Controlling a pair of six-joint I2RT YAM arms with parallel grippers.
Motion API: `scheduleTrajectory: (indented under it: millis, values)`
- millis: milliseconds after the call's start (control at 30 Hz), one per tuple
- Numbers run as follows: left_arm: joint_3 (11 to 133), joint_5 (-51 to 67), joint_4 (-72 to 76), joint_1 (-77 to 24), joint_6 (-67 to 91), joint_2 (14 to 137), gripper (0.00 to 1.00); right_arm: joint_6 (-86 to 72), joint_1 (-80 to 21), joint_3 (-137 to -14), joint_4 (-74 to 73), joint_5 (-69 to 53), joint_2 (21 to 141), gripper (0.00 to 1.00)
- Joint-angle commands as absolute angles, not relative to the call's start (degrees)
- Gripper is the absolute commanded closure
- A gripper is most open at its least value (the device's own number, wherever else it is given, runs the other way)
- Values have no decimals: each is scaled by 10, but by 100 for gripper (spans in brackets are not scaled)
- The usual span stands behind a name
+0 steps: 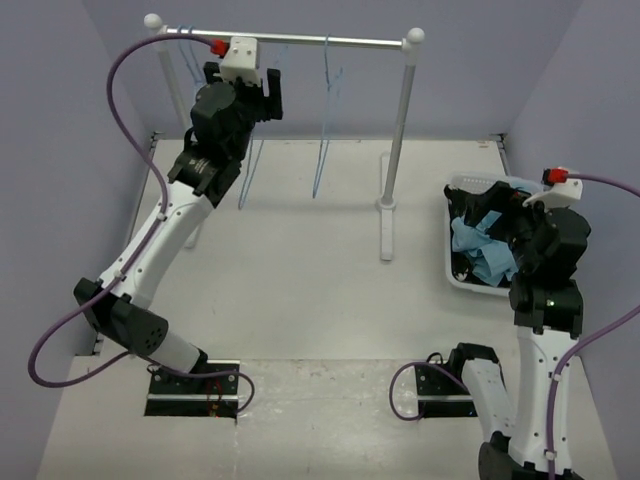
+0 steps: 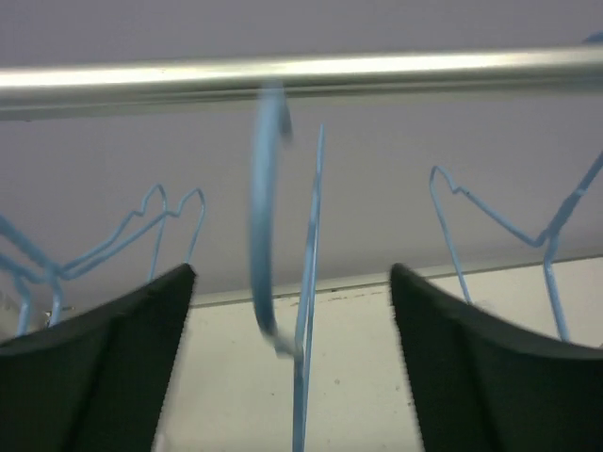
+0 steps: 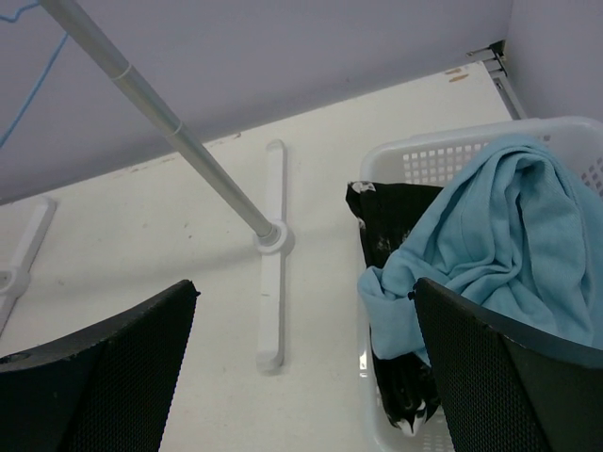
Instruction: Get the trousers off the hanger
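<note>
The light sky-blue trousers (image 3: 509, 217) lie crumpled in the white basket (image 3: 443, 155) at the right, off any hanger; from above the trousers (image 1: 480, 250) lie under my right arm. My right gripper (image 3: 306, 282) hangs open over the basket's left rim, holding nothing. A pale-blue wire hanger (image 2: 267, 188) is unhooked, in front of the silver rail (image 2: 301, 73). My left gripper (image 2: 292, 273) is raised to it, jaws apart on either side of the hook and neck without touching. In the top view the same hanger (image 1: 255, 170) shows bare below the left gripper (image 1: 268, 100).
Other bare hangers (image 1: 325, 120) hang on the rail (image 1: 330, 40), to both sides of the left gripper (image 2: 499, 221). The rack's right post (image 1: 398, 130) and white foot (image 1: 387, 235) stand between the arms. A black patterned cloth (image 3: 386, 235) lies in the basket (image 1: 462, 182) under the trousers.
</note>
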State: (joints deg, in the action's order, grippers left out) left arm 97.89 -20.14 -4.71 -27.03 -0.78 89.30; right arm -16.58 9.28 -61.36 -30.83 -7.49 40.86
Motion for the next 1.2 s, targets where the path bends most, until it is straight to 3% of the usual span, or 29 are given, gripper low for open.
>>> scheduleTrajectory:
  millis: [0, 433, 1167]
  values:
    - [1003, -206, -62, -267, 19, 847, 0, -175, 92, -613, -311, -98, 398, 1]
    - [918, -215, -153, -267, 91, 684, 0, -182, 92, -614, -316, -157, 348, 1]
    - [781, -147, -216, -282, 184, 665, 0, -231, 92, -580, -330, -133, 364, 1]
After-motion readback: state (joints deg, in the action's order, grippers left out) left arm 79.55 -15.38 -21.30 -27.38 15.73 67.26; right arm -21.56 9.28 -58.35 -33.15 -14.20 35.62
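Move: The empty blue hanger is still between the left hand's part-open fingers, its hook reaching up towards the rail and its body centred about 8 cm below and 2 cm ahead. The rail crosses roughly 4 cm ahead and 6 cm above. A second hanger's hook is on the rail some 15 cm to the right, the bunched hangers' about 9 cm to the left. From the right hand, the empty hanger lies about 44 cm left and 20 cm ahead. The left fingers go from part open to wide open, letting go of the empty hanger just below the rail. The hand draws back from the rail about 12 cm, rising and drifting left some 6 cm each, then sinks roughly 12 cm, easing slightly right and tipping fingertips down about 20 degrees. The right hand, open, backs some 3 cm and left as much. ##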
